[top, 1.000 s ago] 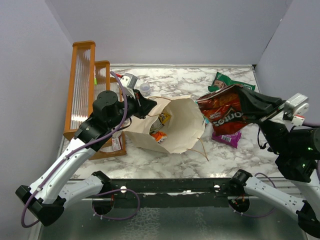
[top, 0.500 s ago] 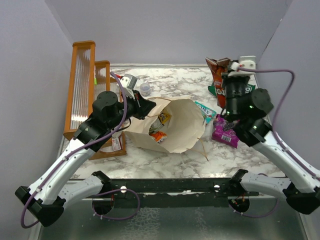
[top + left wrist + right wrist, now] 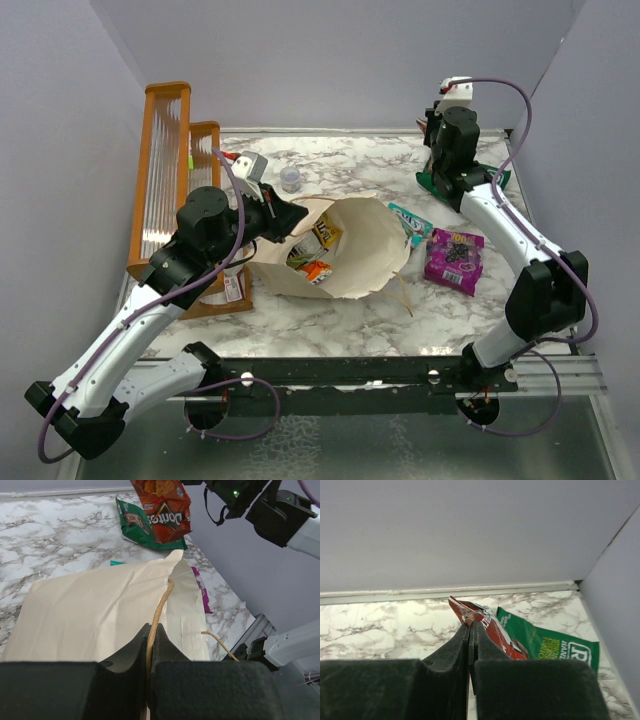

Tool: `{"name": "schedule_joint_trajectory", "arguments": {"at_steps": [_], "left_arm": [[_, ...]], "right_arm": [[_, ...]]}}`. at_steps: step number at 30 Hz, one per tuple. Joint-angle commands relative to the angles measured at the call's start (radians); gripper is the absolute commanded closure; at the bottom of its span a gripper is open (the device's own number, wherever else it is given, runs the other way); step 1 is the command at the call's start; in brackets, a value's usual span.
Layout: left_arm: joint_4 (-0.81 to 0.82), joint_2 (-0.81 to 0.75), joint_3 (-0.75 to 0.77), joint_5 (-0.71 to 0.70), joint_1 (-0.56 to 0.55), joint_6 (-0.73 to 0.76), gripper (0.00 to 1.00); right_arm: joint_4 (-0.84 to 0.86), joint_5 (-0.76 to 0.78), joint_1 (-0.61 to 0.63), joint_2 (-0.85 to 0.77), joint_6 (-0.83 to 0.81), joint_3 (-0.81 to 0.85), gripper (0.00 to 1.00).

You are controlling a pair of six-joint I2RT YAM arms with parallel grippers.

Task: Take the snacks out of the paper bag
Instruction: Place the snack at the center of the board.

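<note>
The cream paper bag stands upright with its mouth open upward, and small yellow and orange snacks show inside. My left gripper is shut on the bag's tan loop handle at the mouth's left rim. My right gripper is shut on the top edge of a red chip bag, held at the back right corner above a green chip bag. A teal-pink packet and a purple pouch lie right of the paper bag.
An orange-framed wooden rack stands along the left side. A small clear cup sits behind the bag. The back wall and right wall close in around the right arm.
My right arm has swung the red chip bag from beside the paper bag's mouth to the back right corner, over the green bag. The left gripper has kept its hold on the handle.
</note>
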Motion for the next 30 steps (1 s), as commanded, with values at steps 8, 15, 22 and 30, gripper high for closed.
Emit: {"name": "schedule_joint_trajectory", "arguments": {"at_steps": [8,15,22,30], "left_arm": [[-0.009,-0.038,-0.002,-0.022,-0.002,-0.013,1.0],[-0.009,-0.021,0.014,0.013,-0.002,-0.021,1.0],[-0.017,-0.039,0.0,0.014,-0.002,-0.019,1.0],[0.026,-0.034,-0.017,0.135,-0.002,0.007,1.0]], "right_arm": [[0.085,-0.285,-0.202,0.067,0.219,0.007,0.98],[0.171,-0.354,-0.362,0.221,0.203,0.006,0.98],[0.163,-0.345,-0.445,0.381,0.179,-0.009,0.98],[0.157,-0.334,-0.484,0.478,0.151,-0.007,0.98]]}}
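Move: The red Doritos bag already hangs from the right gripper. The green snack bag it goes to lies about 14 cm to the right, 4 cm ahead and 30 cm below. On the same tabletop the turquoise bag is some 8 cm back and 3 cm left of this hand, the purple bag about 17 cm back and 6 cm right. From the left hand, the green bag is roughly 28 cm ahead, 46 cm right and 34 cm below. Swing the right gripper down and to the right with the red bag still pinched, about 22 cm down and 19 cm across, gaining a little reach forward. Dip slightly first, sweep right, then sink steeply over the green bag while tipping the fingers some 15 degrees down, rolling the left side up and turning slightly clockwise. Lay the red bag's body on the green one and keep the fingers shut. ##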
